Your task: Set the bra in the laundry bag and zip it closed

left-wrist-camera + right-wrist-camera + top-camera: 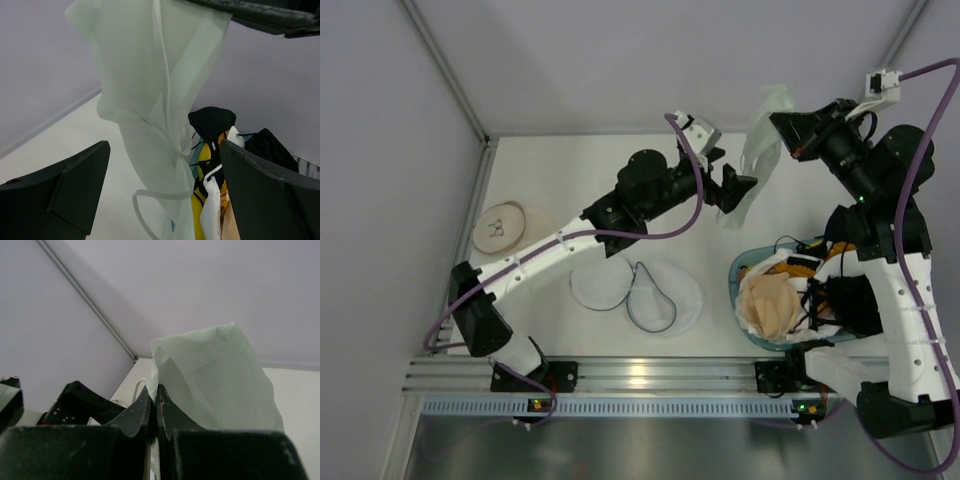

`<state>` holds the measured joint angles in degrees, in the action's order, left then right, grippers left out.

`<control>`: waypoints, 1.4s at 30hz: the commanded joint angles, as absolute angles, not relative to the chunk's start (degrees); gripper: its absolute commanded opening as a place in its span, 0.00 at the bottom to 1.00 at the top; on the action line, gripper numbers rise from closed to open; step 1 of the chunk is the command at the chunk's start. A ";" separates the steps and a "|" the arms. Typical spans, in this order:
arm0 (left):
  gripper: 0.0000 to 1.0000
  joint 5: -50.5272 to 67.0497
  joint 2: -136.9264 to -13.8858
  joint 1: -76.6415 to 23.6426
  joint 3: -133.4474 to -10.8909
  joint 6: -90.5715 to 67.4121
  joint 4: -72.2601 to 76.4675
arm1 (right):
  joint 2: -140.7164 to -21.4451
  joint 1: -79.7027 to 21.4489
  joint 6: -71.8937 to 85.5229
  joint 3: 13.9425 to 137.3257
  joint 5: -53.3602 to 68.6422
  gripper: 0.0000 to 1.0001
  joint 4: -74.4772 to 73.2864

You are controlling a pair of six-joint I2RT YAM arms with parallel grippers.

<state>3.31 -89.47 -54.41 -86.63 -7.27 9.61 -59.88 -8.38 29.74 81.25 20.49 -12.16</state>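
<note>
A pale green sheer bra [758, 150] hangs in the air above the back right of the table. My right gripper [784, 124] is shut on its top edge; in the right wrist view the fabric [220, 380] is pinched between the closed jaws [156, 390]. My left gripper [732, 190] stands wide open just left of the hanging bra [150, 100], whose lower part and strap dangle between the spread fingers [162, 150] without visibly touching them. The laundry bag [635, 293], white mesh with dark wire hoops, lies flattened on the table at centre front.
A blue basket [737, 272] full of garments stands at the right, under the right arm. A beige round padded item [505, 227] lies at the far left. Grey walls enclose the table on the left, back and right.
</note>
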 commanded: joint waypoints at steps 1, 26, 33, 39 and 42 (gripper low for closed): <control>0.96 -1.82 -91.66 -55.80 -89.91 -4.49 12.57 | -56.96 -9.32 30.58 81.47 20.65 0.00 -7.47; 0.00 -22.94 -85.97 -55.99 -89.65 18.01 14.60 | -50.19 -10.28 24.09 76.73 10.73 0.83 -30.91; 0.00 -21.26 -80.87 -55.90 -88.07 23.03 4.57 | -47.29 -10.28 23.38 74.28 11.94 0.97 -31.05; 0.00 -13.11 -74.01 -55.99 -78.76 28.12 4.92 | -49.13 -10.37 19.17 70.15 30.35 0.97 -16.40; 0.00 -12.57 -71.46 -55.90 -76.65 25.85 5.18 | -51.23 -11.16 17.58 70.22 30.77 0.96 -12.58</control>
<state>-15.51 -74.63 -55.88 -78.13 25.26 4.12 -49.52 -9.85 20.58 70.17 24.23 -22.39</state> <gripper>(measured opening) 0.028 0.966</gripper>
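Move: The pale green bra hangs from the right fingers. Its middle is about 3 cm ahead of the open left hand and 5 cm to its right, at roughly its height. From the right hand, the bra's middle is some 4 cm left, 1 cm ahead and 6 cm below; the receiving left gripper is about 9 cm left, 2 cm back and 7 cm lower. The laundry bag lies some 16 cm left of the left hand, 7 cm back and 41 cm below. The left fingers close on the hanging bra after reaching about 5 cm forward and 3 cm down, while the right hand keeps its pinch and eases back. The right then opens wide, lets go and draws down and back. The left carries the bra some 12 cm left, rising about 8 cm before dipping again and coming back, its wrist turned counter-clockwise. ##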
